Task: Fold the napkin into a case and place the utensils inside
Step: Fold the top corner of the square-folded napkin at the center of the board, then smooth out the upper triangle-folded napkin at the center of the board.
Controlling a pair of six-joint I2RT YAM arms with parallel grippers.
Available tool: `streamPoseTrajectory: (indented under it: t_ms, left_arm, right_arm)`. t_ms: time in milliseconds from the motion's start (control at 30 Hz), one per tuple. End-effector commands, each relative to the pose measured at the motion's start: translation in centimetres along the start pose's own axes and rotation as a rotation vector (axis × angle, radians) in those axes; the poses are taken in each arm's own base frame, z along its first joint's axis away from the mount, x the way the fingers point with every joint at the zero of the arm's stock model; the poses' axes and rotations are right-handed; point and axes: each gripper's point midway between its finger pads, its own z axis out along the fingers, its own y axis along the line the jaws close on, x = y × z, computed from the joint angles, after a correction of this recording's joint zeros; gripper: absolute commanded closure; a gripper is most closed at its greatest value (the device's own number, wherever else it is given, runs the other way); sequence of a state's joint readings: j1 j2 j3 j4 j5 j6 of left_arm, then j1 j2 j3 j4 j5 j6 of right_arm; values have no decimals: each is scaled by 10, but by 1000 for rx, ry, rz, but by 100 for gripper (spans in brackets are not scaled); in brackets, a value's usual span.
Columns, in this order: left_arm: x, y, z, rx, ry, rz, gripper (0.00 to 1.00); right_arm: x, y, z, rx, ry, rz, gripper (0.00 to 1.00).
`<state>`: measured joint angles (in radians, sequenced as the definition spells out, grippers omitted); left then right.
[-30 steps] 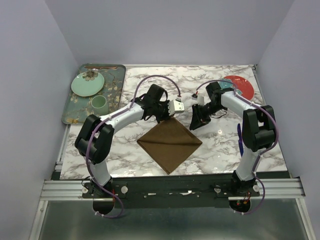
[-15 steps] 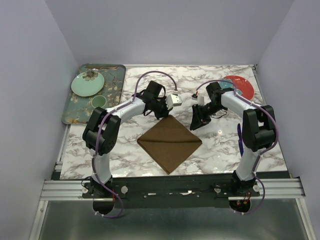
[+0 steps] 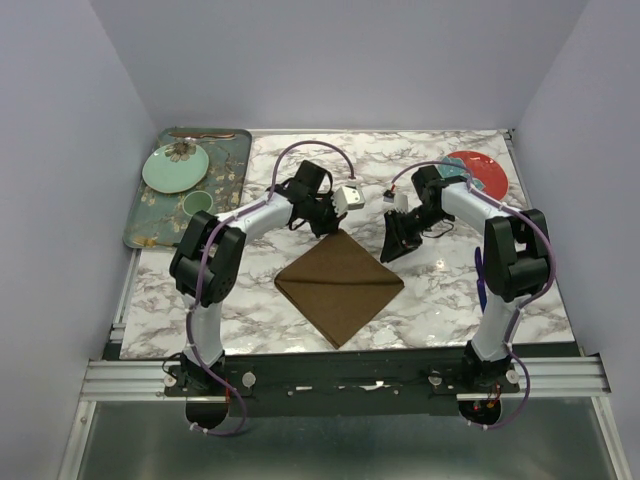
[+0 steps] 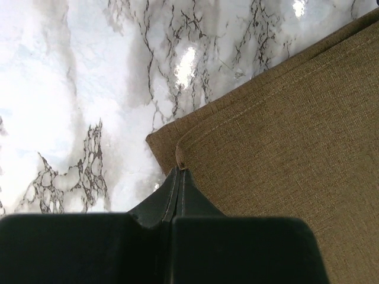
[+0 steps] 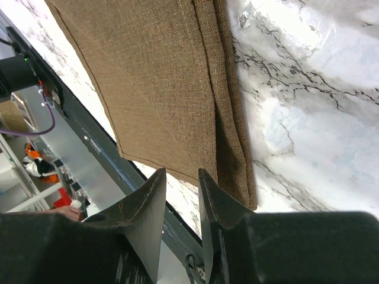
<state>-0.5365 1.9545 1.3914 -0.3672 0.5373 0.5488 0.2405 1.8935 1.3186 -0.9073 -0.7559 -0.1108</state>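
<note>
The brown napkin (image 3: 340,285) lies folded as a diamond on the marble table. My left gripper (image 3: 326,226) is at its far corner. In the left wrist view it (image 4: 179,172) is shut, with the corner of the napkin's top layer (image 4: 278,118) pinched at its tips. My right gripper (image 3: 390,246) hovers by the far right edge. It (image 5: 181,173) is open by a narrow gap with nothing in it, above the napkin (image 5: 160,77). A blue-handled utensil (image 3: 481,278) lies beside the right arm. A copper-brown utensil (image 3: 203,134) rests on the tray's far edge.
A dark green floral tray (image 3: 135,228) at the far left holds a mint plate (image 3: 175,167) and a mint cup (image 3: 198,207). A red plate (image 3: 488,172) sits at the far right. Walls close in on three sides.
The left arm's elbow has swung right and its wrist has turned, while its gripper stays at the napkin's far corner. The right arm has not moved.
</note>
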Motion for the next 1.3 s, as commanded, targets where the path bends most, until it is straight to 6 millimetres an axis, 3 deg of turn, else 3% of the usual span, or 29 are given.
streamPoseTrajectory:
  t_ms: [0,233,367,467,533,633,667,733,767,800,833,867,900,933,967,1067,1267]
  left_arm:
    - [-7,4,4,10,-15,-19,100]
    - [-6,12,5,-2,5,-42,99]
    - [-10,14,-7,-13,-1,-80,74]
    - [-20,21,-35,-49,-51,-171,63]
    - [-33,29,-66,-90,-108,-218,62]
    - [-48,15,-100,-77,-188,-347,58]
    - [-39,6,-103,-53,-188,-433,54]
    - [-51,-16,-118,0,-244,-503,52]
    - [-36,-33,-111,42,-229,-582,49]
    - [-42,-48,-118,85,-260,-715,47]
    - [-52,-53,-118,127,-324,-732,46]
    - [-34,-70,-108,170,-306,-842,43]
    - [-37,-78,-109,203,-325,-958,41]
    - [-44,-79,-110,229,-381,-954,39]
    - [-31,-87,-102,245,-367,-1002,37]
    - [-26,-95,-96,286,-375,-1059,37]
    - [-10,-102,-76,346,-337,-1165,42]
  right_arm:
    - [2,-2,-1,3,13,-5,64]
    - [3,3,-7,1,4,-14,63]
    - [0,12,-14,-7,-19,-33,61]
    - [-6,19,-22,-8,-48,-60,60]
    - [-9,29,-28,-32,-70,-85,60]
    - [-8,50,-33,-114,-103,-111,56]
    - [-8,55,-34,-137,-117,-113,54]
    - [-5,70,-34,-218,-145,-102,45]
    - [-3,74,-33,-242,-151,-91,42]
    - [-6,80,-29,-268,-162,-103,36]
    - [-5,88,-27,-302,-158,-81,33]
    - [-1,90,-21,-316,-142,-71,30]
    - [-1,98,-14,-333,-132,-85,27]
    - [1,102,-9,-346,-120,-87,27]
    - [3,103,-1,-356,-98,-76,26]
    - [7,118,15,-411,-51,-58,27]
    - [6,107,47,-438,-8,4,33]
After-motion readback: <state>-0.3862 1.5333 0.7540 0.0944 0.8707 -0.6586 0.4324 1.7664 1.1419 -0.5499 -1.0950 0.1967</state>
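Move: My left hand, shut on the folded-up flap's tip, has the napkin's middle about 14 cm back and 2 cm to the right, 1 cm lower. The napkin's top corner sits 2 cm ahead and 2 cm right of that hand, the napkin's left corner some 14 cm back and 14 cm left. From my right hand, open, the napkin's middle is about 12 cm left, 6 cm back and 2 cm lower; the napkin's right corner is roughly 3 cm right and 3 cm back. With my left hand I nudge forward about a centimetre, open and let go of the flap's tip, lift in an arc some 11 cm high, then swing back about 11 cm and down over the napkin's middle, opening wide and rolling the wrist. My right hand rises, opens wider and comes left and a bit back over the napkin, its fingers tilting flatter. ##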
